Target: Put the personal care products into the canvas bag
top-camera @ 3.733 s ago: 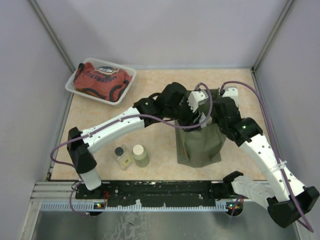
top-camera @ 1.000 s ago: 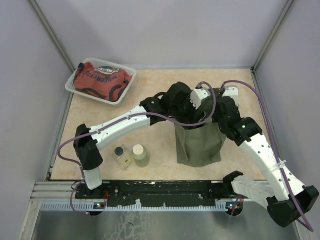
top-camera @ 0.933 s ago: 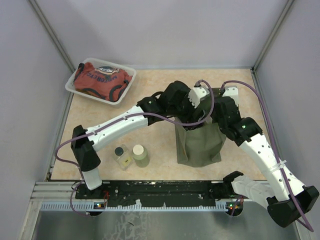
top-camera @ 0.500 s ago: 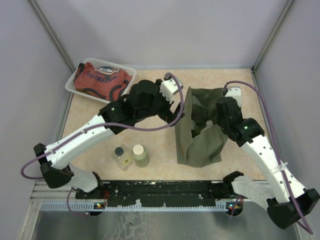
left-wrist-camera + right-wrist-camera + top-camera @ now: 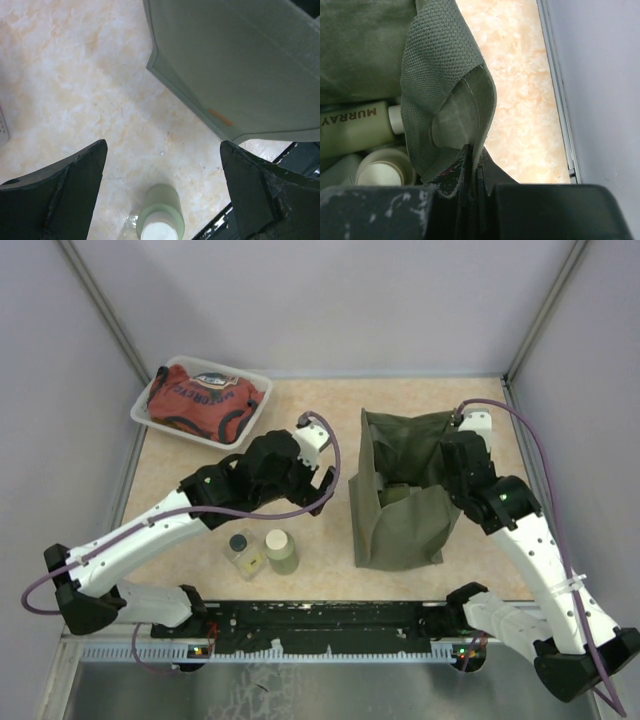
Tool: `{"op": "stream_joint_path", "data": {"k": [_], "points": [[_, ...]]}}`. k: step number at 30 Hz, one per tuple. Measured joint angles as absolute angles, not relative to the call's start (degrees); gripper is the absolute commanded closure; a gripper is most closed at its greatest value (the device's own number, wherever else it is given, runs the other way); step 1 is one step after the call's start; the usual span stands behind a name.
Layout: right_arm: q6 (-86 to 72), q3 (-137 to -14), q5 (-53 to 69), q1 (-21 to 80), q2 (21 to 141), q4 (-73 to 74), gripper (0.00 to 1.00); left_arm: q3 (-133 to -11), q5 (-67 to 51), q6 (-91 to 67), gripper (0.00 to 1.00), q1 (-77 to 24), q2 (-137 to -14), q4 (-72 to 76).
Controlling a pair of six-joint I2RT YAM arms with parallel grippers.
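The canvas bag point(image 5: 400, 525) stands upright at mid-right with its mouth open. My right gripper point(image 5: 455, 453) is shut on the bag's right rim point(image 5: 450, 80). Inside lie an olive-green bottle lettered MURRAY point(image 5: 355, 127) and a cream-capped bottle point(image 5: 382, 172). A clear bottle with a dark cap point(image 5: 241, 550) and an olive-green bottle with a cream cap point(image 5: 280, 550) stand on the table left of the bag. My left gripper point(image 5: 318, 470) hangs open and empty above the table, between these bottles and the bag. The left wrist view shows the green bottle point(image 5: 160, 220) below the jaws.
A white plastic tray point(image 5: 150, 425) holding a red printed cloth bundle point(image 5: 205, 400) sits at the back left. Grey walls close in both sides. A metal rail point(image 5: 560, 100) runs along the table's right edge near the bag.
My left arm has pulled out from over the bag's mouth and swung left and down, jaws open. The bag's mouth is now uncovered. The right gripper kept its hold on the rim.
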State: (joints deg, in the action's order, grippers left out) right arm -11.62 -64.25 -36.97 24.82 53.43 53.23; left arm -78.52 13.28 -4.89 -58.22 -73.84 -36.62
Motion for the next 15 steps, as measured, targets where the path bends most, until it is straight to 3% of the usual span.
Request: {"op": "stream_joint_path", "data": {"k": [7,15], "points": [[-11.60,-64.25,-36.95,24.82,53.43,53.21,1.00,-76.97,16.69,-13.37,0.00,-58.13,-68.10,-44.71],[-11.60,-64.25,-36.97,24.82,53.43,53.21,1.00,-69.63,10.74,-21.02,0.01,-58.13,-66.22,-50.48]]}}
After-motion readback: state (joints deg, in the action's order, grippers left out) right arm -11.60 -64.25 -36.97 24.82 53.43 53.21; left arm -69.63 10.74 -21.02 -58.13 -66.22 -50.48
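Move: The green bottle with the cream cap stands about 11 cm to the left hand's left, 8 cm back and some 22 cm below. The clear dark-capped bottle is roughly 9 cm farther left, about level with the green one. The canvas bag stands about 19 cm to the hand's right and 3 cm ahead. From the right hand, shut on the bag's rim, the green bottle lies about 41 cm left, 10 cm back and 19 cm below. Leftward first and nearly level, then curving back and down, the left hand leaves the bag's side and closes in on the green bottle, some 5 cm left, 5 cm back and 6 cm down in all. Its wrist tips about 20 degrees downward and turns slightly counter-clockwise, fingers still wide open and touching nothing; the right hand keeps its pinch on the bag's rim. ##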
